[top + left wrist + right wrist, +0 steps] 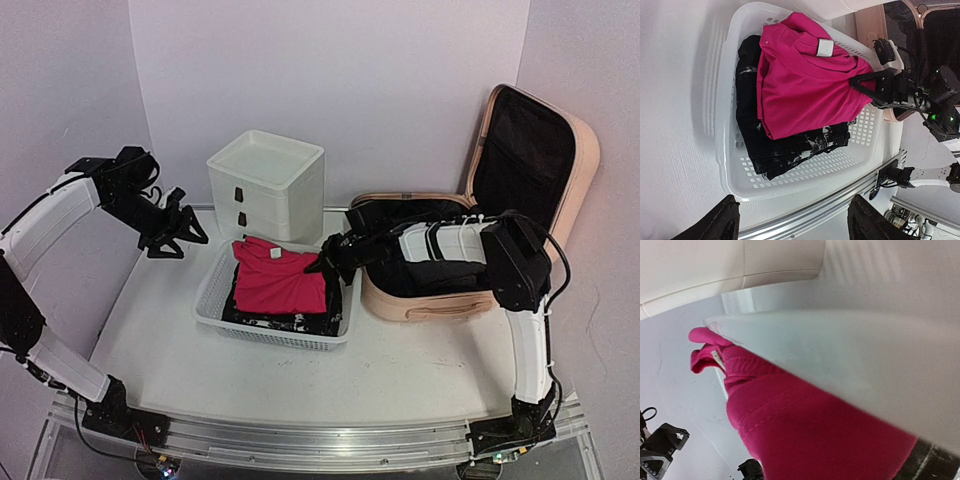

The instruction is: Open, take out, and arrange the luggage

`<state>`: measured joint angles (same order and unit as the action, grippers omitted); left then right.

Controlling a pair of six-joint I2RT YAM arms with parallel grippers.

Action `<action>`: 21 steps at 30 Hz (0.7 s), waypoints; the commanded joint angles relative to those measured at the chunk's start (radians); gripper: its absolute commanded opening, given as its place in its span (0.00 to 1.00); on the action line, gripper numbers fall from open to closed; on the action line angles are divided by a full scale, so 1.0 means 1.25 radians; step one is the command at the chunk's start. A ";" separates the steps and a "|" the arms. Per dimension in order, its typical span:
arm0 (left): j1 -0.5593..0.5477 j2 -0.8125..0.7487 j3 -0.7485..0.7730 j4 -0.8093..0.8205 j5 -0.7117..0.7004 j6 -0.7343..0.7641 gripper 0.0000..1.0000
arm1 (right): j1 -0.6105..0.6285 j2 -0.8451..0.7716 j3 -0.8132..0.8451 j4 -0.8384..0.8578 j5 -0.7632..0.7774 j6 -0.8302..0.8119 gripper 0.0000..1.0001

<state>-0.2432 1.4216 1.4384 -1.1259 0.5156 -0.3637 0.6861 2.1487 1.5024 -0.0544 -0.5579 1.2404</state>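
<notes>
The peach-pink luggage (425,303) lies open at the right, its lid (586,158) upright with black lining, and dark contents show in its lower half. My right arm reaches left over it. My right gripper (322,264) (856,80) is shut at the right edge of a pink shirt (280,277) (800,85) lying in the white mesh basket (270,337). Pink fabric (805,425) fills the lower middle of the right wrist view and hides the fingers. My left gripper (176,236) (797,225) hangs open and empty above the table, left of the basket.
Black folded clothes (785,147) lie under the pink shirt in the basket (740,186). A white plastic drawer box (268,185) stands just behind the basket. White walls close in on the table at the back and both sides.
</notes>
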 commanded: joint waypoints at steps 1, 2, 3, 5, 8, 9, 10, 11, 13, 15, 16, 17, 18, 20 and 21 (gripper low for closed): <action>-0.003 0.021 0.035 0.003 0.072 0.020 0.75 | -0.002 -0.044 0.085 -0.175 0.045 -0.083 0.00; -0.011 0.030 0.039 0.004 0.084 0.033 0.75 | -0.002 -0.039 0.097 -0.182 0.035 -0.086 0.00; -0.028 0.043 0.046 0.005 0.088 0.051 0.75 | -0.001 -0.037 0.104 -0.184 0.026 -0.084 0.00; -0.079 0.070 0.051 0.013 0.066 0.078 0.75 | 0.003 -0.033 0.118 -0.185 0.015 -0.092 0.00; -0.141 0.109 0.016 0.068 0.030 0.042 0.75 | 0.011 -0.029 0.154 -0.220 0.018 -0.127 0.04; -0.152 0.124 0.007 0.092 0.021 0.020 0.73 | 0.012 -0.029 0.158 -0.227 0.021 -0.133 0.04; -0.157 0.143 0.006 0.098 0.009 0.011 0.72 | 0.012 -0.031 0.158 -0.231 0.024 -0.136 0.04; -0.159 0.158 0.009 0.090 -0.016 0.001 0.71 | 0.013 -0.032 0.158 -0.231 0.024 -0.141 0.04; -0.160 0.178 0.004 0.090 -0.040 -0.013 0.74 | 0.016 -0.033 0.165 -0.235 0.026 -0.153 0.04; -0.160 0.216 0.008 0.087 -0.027 -0.035 0.75 | 0.016 -0.034 0.168 -0.239 0.029 -0.156 0.04; -0.160 0.240 0.011 0.085 -0.009 -0.043 0.75 | 0.016 -0.034 0.170 -0.240 0.030 -0.163 0.04; -0.162 0.258 0.012 0.085 0.007 -0.051 0.74 | 0.017 -0.033 0.175 -0.241 0.031 -0.168 0.04; -0.161 0.271 0.012 0.086 0.014 -0.063 0.74 | 0.018 -0.032 0.176 -0.241 0.031 -0.171 0.04; -0.161 0.290 0.012 0.098 0.009 -0.090 0.74 | 0.018 -0.032 0.176 -0.241 0.031 -0.178 0.04; -0.161 0.300 0.006 0.119 0.013 -0.106 0.73 | 0.018 -0.032 0.175 -0.242 0.029 -0.181 0.04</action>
<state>-0.4458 1.7699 1.4452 -1.0355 0.5140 -0.4183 0.7055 2.1487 1.6695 -0.3588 -0.5297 1.0565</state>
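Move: The red shirt lies in the basket, its middle about 18 cm right of the open left hand, some 5 cm ahead and 18 cm below. Under it, the black clothes centre 18 cm right, 2 cm ahead and 20 cm down; the drawer box stands about 18 cm ahead, 18 cm right. The right hand still pinches the shirt's right end, with the basket's middle about 11 cm left, 4 cm back, 6 cm lower; the suitcase is 24 cm to its right, level ahead. The red shirt's free left side is what the left hand closes in on, fingers staying wide open: it swings right about 7.5 cm, then sinks over the basket's left part, some 10 cm down in all, turning a little clockwise as its fingers tip back toward the base. The shirt's right end stays pinched by the right hand, which eases up and back slightly and tilts a few degrees. ##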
